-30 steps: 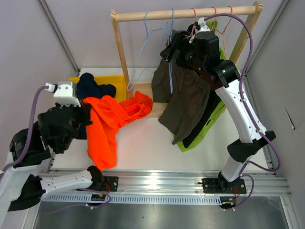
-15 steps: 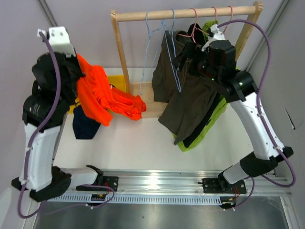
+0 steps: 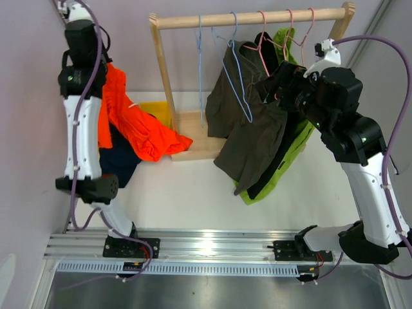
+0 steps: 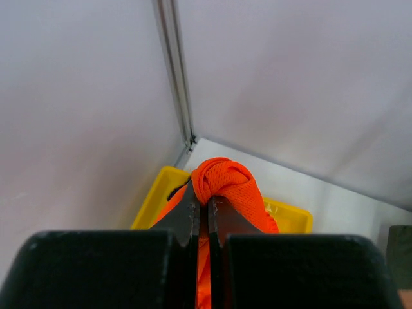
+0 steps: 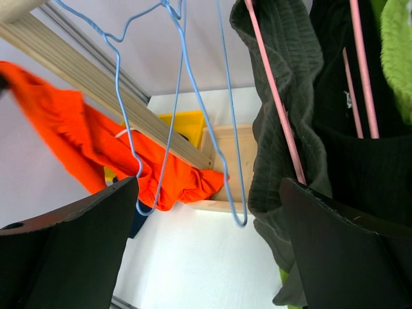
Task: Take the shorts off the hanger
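My left gripper (image 3: 98, 61) is raised high at the far left, shut on the bright orange shorts (image 3: 138, 125). The orange fabric bunches between the fingertips in the left wrist view (image 4: 222, 183) and trails down over the navy shorts (image 3: 119, 161). Olive-grey shorts (image 3: 248, 129) hang on a pink hanger (image 3: 261, 38), with black shorts (image 3: 277, 164) and lime green shorts (image 3: 293, 151) behind them. My right gripper (image 3: 275, 80) stands open just right of the olive pair (image 5: 286, 96), with nothing between its fingers (image 5: 71, 244).
A wooden rail (image 3: 251, 18) on posts carries two empty blue wire hangers (image 3: 238, 84) and more pink ones. A yellow bin (image 3: 158, 111) sits behind the left post, beside the rack's wooden base (image 3: 196, 145). Walls stand close on both sides.
My left arm swung up and back, carrying the orange shorts over the yellow bin and navy shorts. My right gripper opened fully and drew back to the right, away from the olive shorts.
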Tool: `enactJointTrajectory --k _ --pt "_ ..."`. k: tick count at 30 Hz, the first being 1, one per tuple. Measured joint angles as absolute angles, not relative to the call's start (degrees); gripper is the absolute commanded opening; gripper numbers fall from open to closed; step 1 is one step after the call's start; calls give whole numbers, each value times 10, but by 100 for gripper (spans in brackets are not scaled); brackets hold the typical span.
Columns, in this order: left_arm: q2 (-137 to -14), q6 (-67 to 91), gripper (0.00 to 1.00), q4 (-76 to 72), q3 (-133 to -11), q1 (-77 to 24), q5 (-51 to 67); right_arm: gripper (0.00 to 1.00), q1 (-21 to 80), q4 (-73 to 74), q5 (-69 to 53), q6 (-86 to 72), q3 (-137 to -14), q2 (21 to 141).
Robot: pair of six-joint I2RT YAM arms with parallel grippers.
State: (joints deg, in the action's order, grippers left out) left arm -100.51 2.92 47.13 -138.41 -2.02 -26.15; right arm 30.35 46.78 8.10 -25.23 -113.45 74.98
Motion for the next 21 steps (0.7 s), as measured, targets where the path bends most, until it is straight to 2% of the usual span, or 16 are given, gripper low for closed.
enactJointTrajectory --k 1,2,3,5,9,12,17,21 --pt "-1030 35 5 466 -1382 -15 -252 99 303 469 81 -249 -1134 745" --pt "-1047 39 14 462 -1376 -12 -247 99 302 469 81 -247 -1135 742" --pt "-1067 45 57 459 -1370 -8 -239 99 303 469 81 -244 -1136 739" --pt "-1107 60 98 459 -1354 3 -218 100 302 469 81 -241 -1142 736" --pt "-1161 106 99 484 -1330 25 -192 99 302 469 77 -232 -1154 743" --pt "-1146 123 99 486 -1258 33 -186 100 302 468 77 -222 -1171 763" --pt "-1000 131 99 447 -1039 35 -145 99 302 467 82 -195 -1225 828" --pt "-840 136 99 417 -924 33 -118 98 296 466 92 -177 -1279 895"
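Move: The orange shorts are still pinched in the left hand, high over the yellow bin: its middle is about 46 cm below, 3 cm ahead and 5 cm right. The navy shorts hang over the bin's near edge, roughly 6 cm back and 5 cm right of that hand. For the open right hand, the olive shorts' pink hanger is about 10 cm ahead and 3 cm left, the nearer blue hanger 9 cm ahead and 10 cm left, the black shorts 10 cm ahead and 3 cm right. The orange shorts are swung down towards the bin and let go: the left hand dives about 24 cm, running some 8 cm forward at first, tips down nearly 30 degrees and opens wide early in the dive, then draws back about 12 cm and starts to rise, empty. The right hand, still open, edges back a centimetre, then reaches about 7 cm forward and slightly left towards the olive shorts' pink hanger. ##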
